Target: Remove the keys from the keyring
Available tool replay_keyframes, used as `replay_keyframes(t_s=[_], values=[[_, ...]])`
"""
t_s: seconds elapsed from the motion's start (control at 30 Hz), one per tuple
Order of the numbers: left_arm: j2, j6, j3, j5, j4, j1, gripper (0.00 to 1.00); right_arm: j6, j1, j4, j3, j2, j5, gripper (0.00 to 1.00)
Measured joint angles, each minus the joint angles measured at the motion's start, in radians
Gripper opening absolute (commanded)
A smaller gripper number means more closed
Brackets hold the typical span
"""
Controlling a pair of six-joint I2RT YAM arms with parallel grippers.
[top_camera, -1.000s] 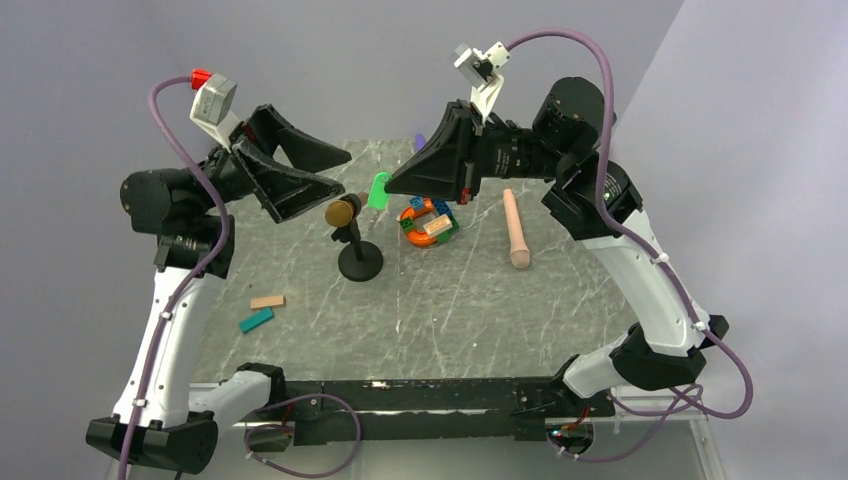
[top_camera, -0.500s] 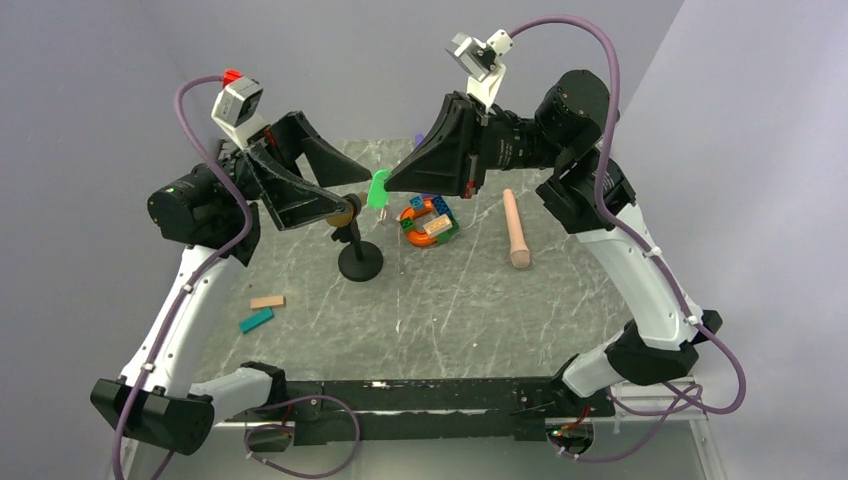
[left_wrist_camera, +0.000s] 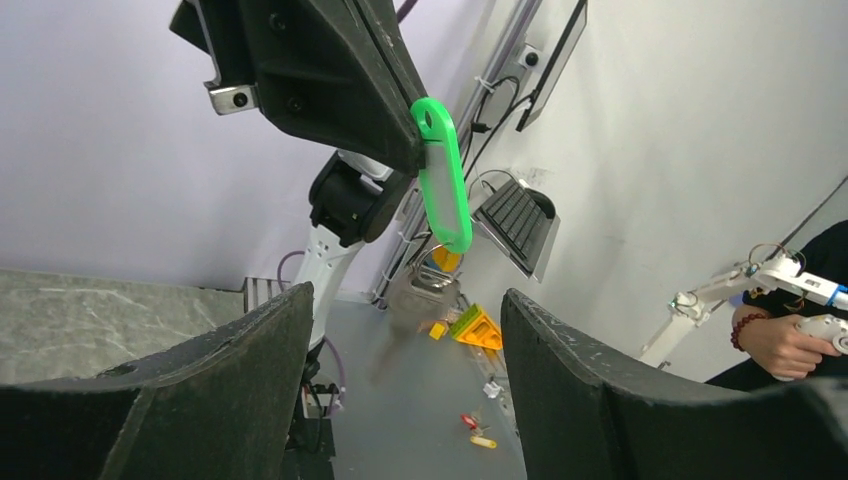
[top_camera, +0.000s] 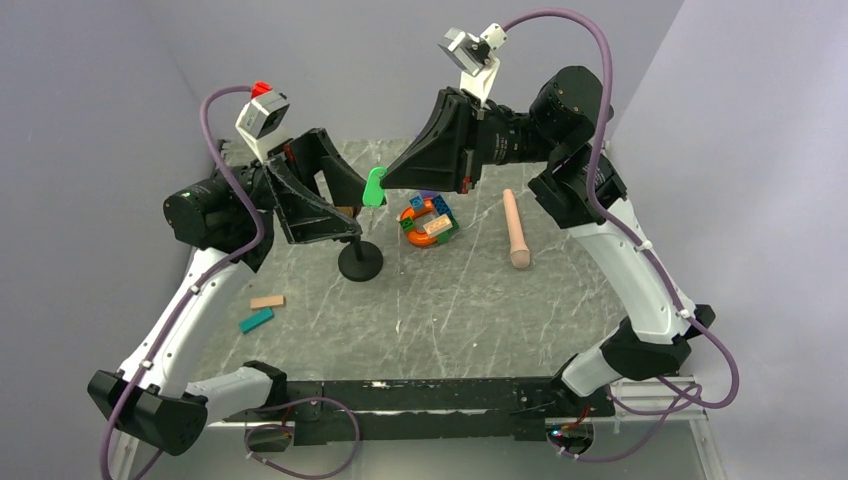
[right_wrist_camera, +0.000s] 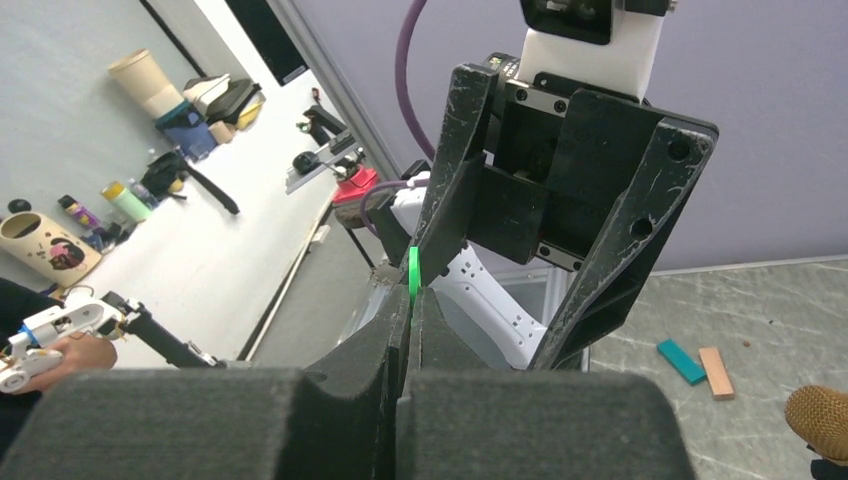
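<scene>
The keys show as one flat bright-green piece (top_camera: 374, 187) held up in the air above the table's far middle. My right gripper (top_camera: 386, 182) is shut on its top end; the green edge (right_wrist_camera: 412, 270) sticks out between the pressed pads. In the left wrist view the green piece (left_wrist_camera: 443, 180) hangs from the right gripper's tip, with a blurred grey metal piece (left_wrist_camera: 420, 295) dangling under it. The keyring is too thin and blurred to make out. My left gripper (top_camera: 352, 208) stands open right beside the green piece, its fingers (left_wrist_camera: 250, 350) apart on either side of the dangling metal, touching nothing.
A black stand (top_camera: 359, 262) sits on the marble table (top_camera: 450, 310) under the left gripper. A cluster of toy blocks (top_camera: 428, 222) and a wooden peg (top_camera: 516, 230) lie to the right. A teal block (top_camera: 256, 320) and a tan block (top_camera: 267, 301) lie near left.
My left arm has swung right, bringing its open jaws up to the green piece while they narrowed a little. The right gripper lifted the piece slightly.
</scene>
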Motion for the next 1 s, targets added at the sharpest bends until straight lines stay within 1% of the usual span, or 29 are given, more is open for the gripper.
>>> replay_keyframes(t_s=[0.17,0.37,0.57,0.67,1.0], values=[[0.000,0.008,0.000,0.008,-0.008,-0.039,0.68,0.012,-0.002,0.015,0.004,0.008,-0.005,0.00],[0.002,0.021,0.000,0.009,-0.027,-0.064,0.62,0.022,-0.002,0.040,0.004,0.011,-0.014,0.00],[0.002,0.038,0.001,0.012,-0.054,-0.071,0.57,0.029,-0.007,0.058,0.002,0.011,-0.024,0.00],[0.002,0.041,0.001,0.016,-0.058,-0.071,0.53,0.037,-0.010,0.078,-0.008,0.011,-0.029,0.00],[0.002,0.045,0.023,0.025,-0.095,-0.072,0.45,0.050,-0.028,0.109,-0.055,0.011,-0.039,0.00]])
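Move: The keys hang under the green tag pinched in the right gripper. From the left hand they are about 3 cm to the right, 1 cm back and level in height. The tag is also some 3 cm to its right, but 1 cm ahead and 4 cm above; the right fingertips are about 2 cm ahead, 3 cm right and 6 cm above. From the right hand the keys are some 6 cm below, 2 cm left and 1 cm back. Ease the left gripper back and to the right by about 1.5 cm to bring the keys between its fingertips, then hold there while its fingers keep closing from wide to about half open. Keep the right fingers shut on the green tag, and near the end bring that hand about 1 cm forward and slightly down. Whether the left fingers touch the keys can't be seen. ##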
